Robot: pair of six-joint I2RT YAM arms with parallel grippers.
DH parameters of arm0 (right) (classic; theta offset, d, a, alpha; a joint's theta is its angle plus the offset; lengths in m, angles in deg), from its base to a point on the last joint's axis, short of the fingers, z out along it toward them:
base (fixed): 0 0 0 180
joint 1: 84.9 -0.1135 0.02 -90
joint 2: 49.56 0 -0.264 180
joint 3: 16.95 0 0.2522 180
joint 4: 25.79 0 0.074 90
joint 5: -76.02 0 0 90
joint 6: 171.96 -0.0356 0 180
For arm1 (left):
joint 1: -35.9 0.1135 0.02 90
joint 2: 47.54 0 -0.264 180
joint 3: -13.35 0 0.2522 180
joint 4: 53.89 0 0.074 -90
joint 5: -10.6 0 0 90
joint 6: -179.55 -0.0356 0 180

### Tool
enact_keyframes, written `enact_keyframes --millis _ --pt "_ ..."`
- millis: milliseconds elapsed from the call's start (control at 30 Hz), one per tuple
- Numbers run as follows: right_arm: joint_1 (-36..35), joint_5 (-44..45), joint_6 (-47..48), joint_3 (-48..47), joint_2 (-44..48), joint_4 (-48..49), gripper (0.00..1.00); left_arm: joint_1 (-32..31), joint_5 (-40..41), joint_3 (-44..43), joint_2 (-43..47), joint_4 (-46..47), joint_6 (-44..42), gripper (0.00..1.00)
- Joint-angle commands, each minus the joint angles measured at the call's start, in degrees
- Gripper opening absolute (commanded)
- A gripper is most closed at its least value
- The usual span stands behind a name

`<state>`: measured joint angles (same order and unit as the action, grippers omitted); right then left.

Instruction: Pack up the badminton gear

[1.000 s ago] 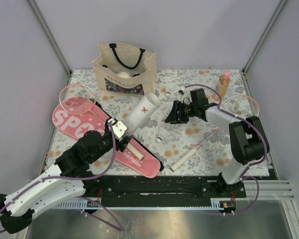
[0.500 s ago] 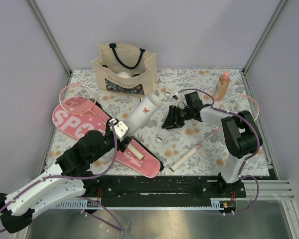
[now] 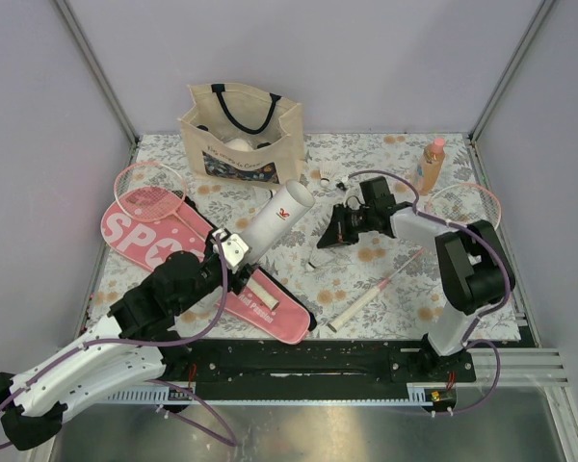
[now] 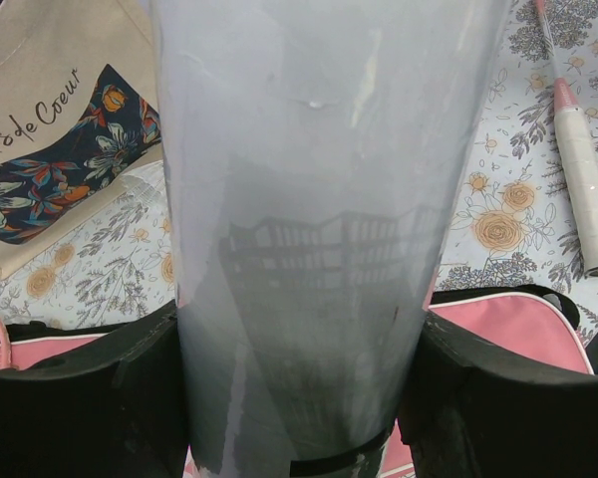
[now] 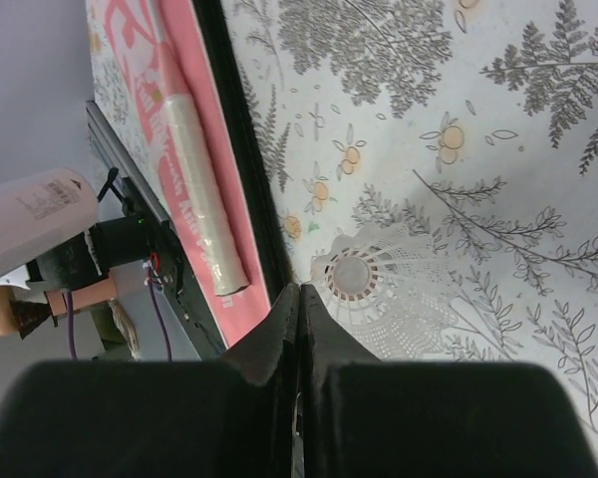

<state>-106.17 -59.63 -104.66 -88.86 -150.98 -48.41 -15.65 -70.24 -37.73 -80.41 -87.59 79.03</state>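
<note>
My left gripper (image 3: 233, 254) is shut on the long white tube (image 3: 275, 217), which slants up over the pink SPORT case (image 3: 140, 231). In the left wrist view the tube (image 4: 309, 219) fills the frame between both fingers (image 4: 80, 398). My right gripper (image 5: 299, 289) is shut, tips pinching the thin skirt edge of a white shuttlecock. The shuttlecock (image 5: 354, 276) is just right of the tips, touching the right finger. From above the right gripper (image 3: 325, 241) holds that shuttlecock (image 3: 315, 260). One pink-rimmed racket (image 3: 149, 192) lies on the case; another racket (image 3: 467, 202) lies at the right.
The beige tote (image 3: 243, 135) stands at the back, with another shuttlecock (image 3: 326, 174) beside it. An orange bottle (image 3: 432, 164) stands at the back right. The right racket's white handle (image 3: 361, 306) points toward the near table edge. Grey walls close three sides.
My right gripper moved left and down to the shuttlecock, then closed its jaws on its skirt. The left arm and the tube have stayed still.
</note>
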Motion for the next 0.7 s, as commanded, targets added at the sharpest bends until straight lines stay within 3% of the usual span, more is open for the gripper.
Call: enact_keyframes --millis 0,367,667 --pt "-0.08 2.75 -1.82 -0.47 9.91 0.52 0.0 0.13 -0.91 -0.56 0.17 3.77 -0.29 0.56" --pt "0.27 21.2 -0.33 -6.97 35.93 -7.3 0.0 0.13 -2.22 -0.39 -1.94 3.33 -2.21 0.56" --pt "0.27 19.2 1.34 -16.29 43.33 -13.46 0.0 0.13 -7.58 0.23 -4.49 2.72 -6.17 0.56"
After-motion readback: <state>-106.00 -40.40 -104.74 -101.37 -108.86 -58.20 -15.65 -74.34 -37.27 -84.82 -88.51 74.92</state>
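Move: The shuttlecock is already pinched between the right fingertips, just clear of the table. The tube's open mouth lies some 30 cm above the right hand, about 6 cm back and 6 to the left. The right racket's grip rests 14 cm back and 9 right; the left racket's grip, 8 back and 13 left. From the left hand, which holds the tube, the mouth is 15 cm up, 5 ahead and 11 right; the shuttlecock is 11 ahead, 16 right and 16 below. The shuttlecock goes up off the table in the right hand's shut fingertips, quickly and almost straight, about 30 cm to the height of the tube's mouth, easing some 6 cm right as the wrist rolls about 45 degrees, forward side rising. Late on, the left hand keeps its grip on the tube, sinks 2.5 cm and leans it right towards the shuttlecock. ##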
